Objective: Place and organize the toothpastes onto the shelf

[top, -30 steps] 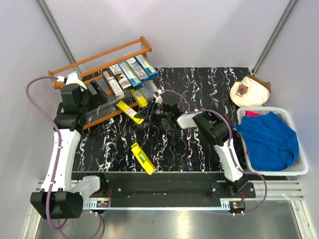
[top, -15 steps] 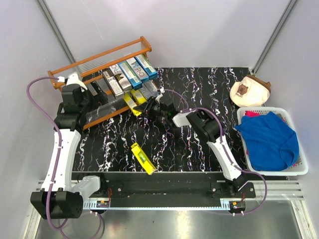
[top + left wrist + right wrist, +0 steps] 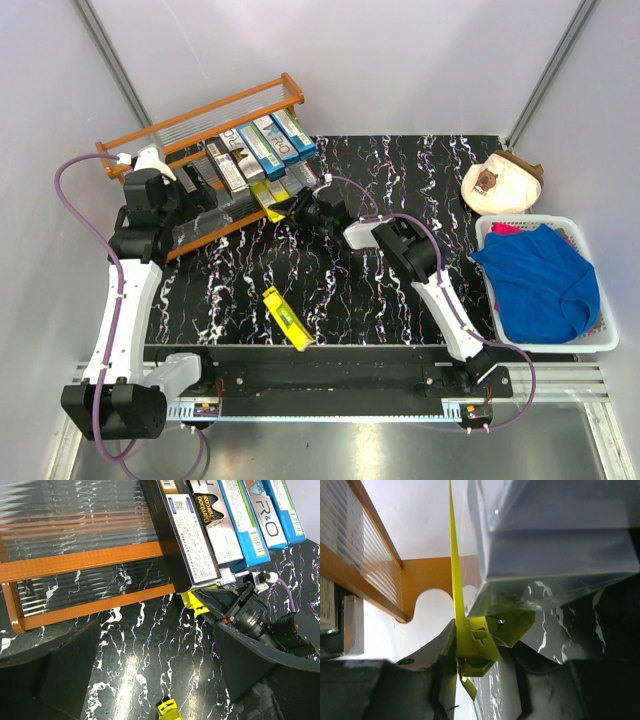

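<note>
The orange-brown shelf (image 3: 205, 110) stands at the table's far left. On its upper tier lie several toothpastes (image 3: 255, 148), black, silver and blue, which also show in the left wrist view as toothpastes (image 3: 220, 525). My right gripper (image 3: 300, 208) is opening around a yellow carton (image 3: 266, 198) at the lower tier's front. The right wrist view shows this yellow carton (image 3: 465, 635) on edge, beside a silver carton (image 3: 550, 540). Another yellow carton (image 3: 286, 318) lies loose on the table. My left gripper (image 3: 200, 210) hangs open by the shelf's left part, nothing between its fingers (image 3: 50, 675).
A white basket (image 3: 488, 226) holding a blue cloth (image 3: 535, 280) stands at the right edge. A cream round object (image 3: 502, 182) lies behind it. The shelf's wooden rail (image 3: 85, 565) runs close in front of the left gripper.
My right gripper has moved down and forward with the yellow carton, from the shelf's front into its lower tier. The left arm has not moved.
</note>
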`<state>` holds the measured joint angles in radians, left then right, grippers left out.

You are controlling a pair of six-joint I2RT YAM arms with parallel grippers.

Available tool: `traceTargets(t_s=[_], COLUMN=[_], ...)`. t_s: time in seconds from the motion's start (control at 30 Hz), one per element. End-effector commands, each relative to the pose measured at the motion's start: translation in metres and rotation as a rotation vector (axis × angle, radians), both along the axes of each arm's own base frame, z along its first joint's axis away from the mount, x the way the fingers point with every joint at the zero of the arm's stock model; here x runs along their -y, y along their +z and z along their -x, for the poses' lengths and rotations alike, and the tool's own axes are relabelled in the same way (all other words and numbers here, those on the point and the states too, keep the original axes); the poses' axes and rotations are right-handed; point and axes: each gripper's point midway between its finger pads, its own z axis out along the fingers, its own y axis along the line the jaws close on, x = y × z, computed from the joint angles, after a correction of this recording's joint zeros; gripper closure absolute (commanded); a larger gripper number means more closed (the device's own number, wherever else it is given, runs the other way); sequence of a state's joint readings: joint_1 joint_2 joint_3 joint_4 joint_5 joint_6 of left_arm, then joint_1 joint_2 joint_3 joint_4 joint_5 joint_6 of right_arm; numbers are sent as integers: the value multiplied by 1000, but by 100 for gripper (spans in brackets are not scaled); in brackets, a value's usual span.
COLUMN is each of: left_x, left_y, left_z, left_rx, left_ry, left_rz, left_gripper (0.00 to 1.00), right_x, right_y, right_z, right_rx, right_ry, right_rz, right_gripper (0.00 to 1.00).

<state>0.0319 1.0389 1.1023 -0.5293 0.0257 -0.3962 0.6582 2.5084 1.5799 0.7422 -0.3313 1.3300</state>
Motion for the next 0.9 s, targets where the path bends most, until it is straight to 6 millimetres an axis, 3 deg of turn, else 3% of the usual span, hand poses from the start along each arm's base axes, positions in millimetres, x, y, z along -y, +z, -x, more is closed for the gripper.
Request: traceTargets(t_s=[0.0,0.07,0.1,0.17,0.2,0.27,0.43,0.47,0.53,0.6,0.63,0.7,0.73,0.77,0.8,0.83,0.87], left_x=[6,6,7,8,8,9,11,13,14,15,15,16,17,17,18,18,20], left_y=[10,10,10,10,10,10,9,9,9,10,10,12,12,11,12,12,12], left_z=[-4,-4,-4,-4,-4,-5,-6,-5,-5,-5,-5,-6,-6,-6,-7,-8,-8], left_rx=[49,51,51,51,53,54,56,56,59,64,65,72,71,72,74,73,73], left_ry=[-37,-39,-44,-49,-51,-57,-65,-71,-74,-79,-81,-89,-89,-89,-90,-94,-102], left_rz=[-1,1,1,3,4,6,18,20,24,28,28,32,34,35,39,43,48], left_gripper=[1,1,1,1,1,1,1,1,1,1,1,1,1,1,1,1,1], right_x=[4,7,8,11,12,19,30,30,36,38,43,47,56,60,64,74,79], right_y=[-4,-10,-9,-14,-7,-15,-13,-4,-9,6,1,19,10,30,33,22,42], right_z=[-24,-26,-26,-24,-24,-19,-3,-2,6,12,19,27,37,41,46,58,62], right_rx=[-32,-48,-46,-45,-36,-44,-33,-10,-14,18,8,36,18,60,67,38,94], right_ry=[-94,-113,-116,-117,-122,-127,-108,-103,-95,-81,-73,-63,-59,-57,-51,-37,-31], right_rz=[16,45,52,88,91,128,165,162,177,165,181,183,212,214,230,278,293], right_gripper=[59,54,46,40,33,25,8,6,3,2,2,1,1,1,1,1,1])
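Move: The right gripper holds the near, flapped end of a yellow toothpaste box; the box's middle is about 6 cm ahead and 7 cm left, roughly level, on the lower shelf. Its yellow neighbour's middle lies some 10 cm ahead and 3 cm left, the nearest grey box's about 12 cm ahead and 1 cm right. From the left hand, the held box is roughly 9 cm ahead, 13 cm right and 20 cm lower. Ease the right gripper about 1 cm farther forward and slightly down with the box end while you start opening the fingers. Open them fully to let go of the yellow box, then draw back and to the right, nearly level, some 8 cm away from the shelf, letting the fingertips dip about 10 degrees. ##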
